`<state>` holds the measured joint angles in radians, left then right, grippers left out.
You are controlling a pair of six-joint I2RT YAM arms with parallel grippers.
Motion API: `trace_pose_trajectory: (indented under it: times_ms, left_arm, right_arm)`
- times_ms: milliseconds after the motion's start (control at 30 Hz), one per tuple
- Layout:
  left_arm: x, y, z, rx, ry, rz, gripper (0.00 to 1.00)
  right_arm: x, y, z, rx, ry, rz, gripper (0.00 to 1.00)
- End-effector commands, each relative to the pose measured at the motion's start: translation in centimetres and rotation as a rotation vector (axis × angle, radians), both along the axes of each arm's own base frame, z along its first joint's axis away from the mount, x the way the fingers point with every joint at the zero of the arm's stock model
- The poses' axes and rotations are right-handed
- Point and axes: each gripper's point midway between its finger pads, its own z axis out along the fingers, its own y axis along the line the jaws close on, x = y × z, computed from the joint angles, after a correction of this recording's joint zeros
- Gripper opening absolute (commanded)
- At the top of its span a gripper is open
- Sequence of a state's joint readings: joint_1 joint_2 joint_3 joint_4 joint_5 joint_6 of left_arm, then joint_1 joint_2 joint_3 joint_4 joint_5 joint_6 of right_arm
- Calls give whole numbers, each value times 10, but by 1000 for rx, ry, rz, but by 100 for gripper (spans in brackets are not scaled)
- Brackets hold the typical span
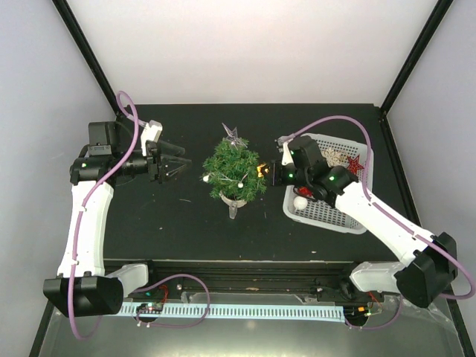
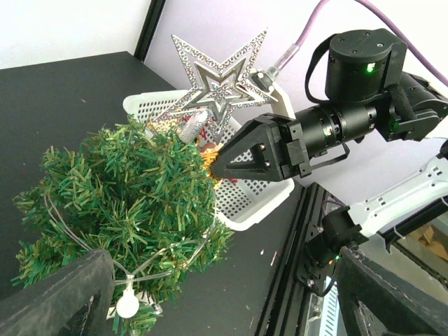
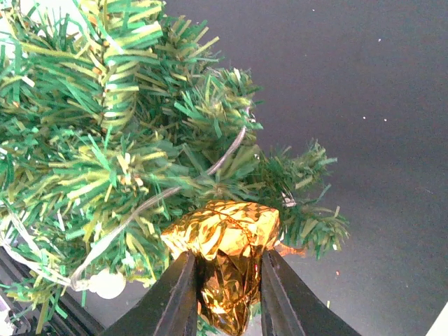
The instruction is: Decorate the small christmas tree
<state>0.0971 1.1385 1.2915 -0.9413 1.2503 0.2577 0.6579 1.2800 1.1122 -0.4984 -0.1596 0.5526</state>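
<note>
The small christmas tree (image 1: 234,172) stands mid-table on its white pot, a silver star (image 1: 236,135) at its top and a wire string with white bulbs (image 3: 108,283) round its branches. My right gripper (image 1: 263,170) is at the tree's right side, shut on a gold foil-wrapped ornament (image 3: 227,234) that presses against the green branches (image 3: 126,140). My left gripper (image 1: 178,162) hovers left of the tree, open and holding nothing; its dark fingers (image 2: 63,294) frame the tree (image 2: 119,189) and star (image 2: 220,80) in the left wrist view.
A white mesh basket (image 1: 327,222) sits right of the tree, under the right arm, holding a red star (image 1: 355,165), a white ball (image 1: 300,202) and other ornaments. A black rail runs along the table's near edge (image 1: 245,268).
</note>
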Motion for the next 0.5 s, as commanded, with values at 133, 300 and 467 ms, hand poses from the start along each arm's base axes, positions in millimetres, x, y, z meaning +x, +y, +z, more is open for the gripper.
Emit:
trace_pose_trajectory:
  times_ms: [133, 300, 467]
  left_arm:
    - [-3, 0, 6, -9, -30, -4, 87]
    - [-2, 0, 4, -7, -28, -1, 87]
    - [-2, 1, 4, -6, -27, 2, 87]
  right_arm:
    - [-6, -16, 35, 6, -97, -41, 26]
    - [-16, -15, 56, 60, -119, -13, 26]
    - [-28, -15, 58, 101, -112, 14, 26]
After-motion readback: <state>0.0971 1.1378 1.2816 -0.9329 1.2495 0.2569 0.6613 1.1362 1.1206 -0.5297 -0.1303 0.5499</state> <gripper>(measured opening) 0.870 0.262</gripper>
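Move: The gold bell is already in the right hand's fingers, up against the tree's right side. The tree's middle lies about 9 cm to the left of that hand, roughly level fore and aft, some 7 cm lower; the silver star on top is about 9 cm left, 6 cm ahead and 4 cm above. The basket's middle is some 22 cm right, 2 cm ahead and 20 cm below. From the left hand, the tree is about 14 cm right, level fore and aft, and 16 cm below. Up, with a lesser draw back and to the right, the right hand takes the gold bell away from the tree's right-side branches, about 5 cm higher in all; it eases sideways first, then climbs. The fingers keep their pinch on the bell while tipping upward by some 5 degrees. ##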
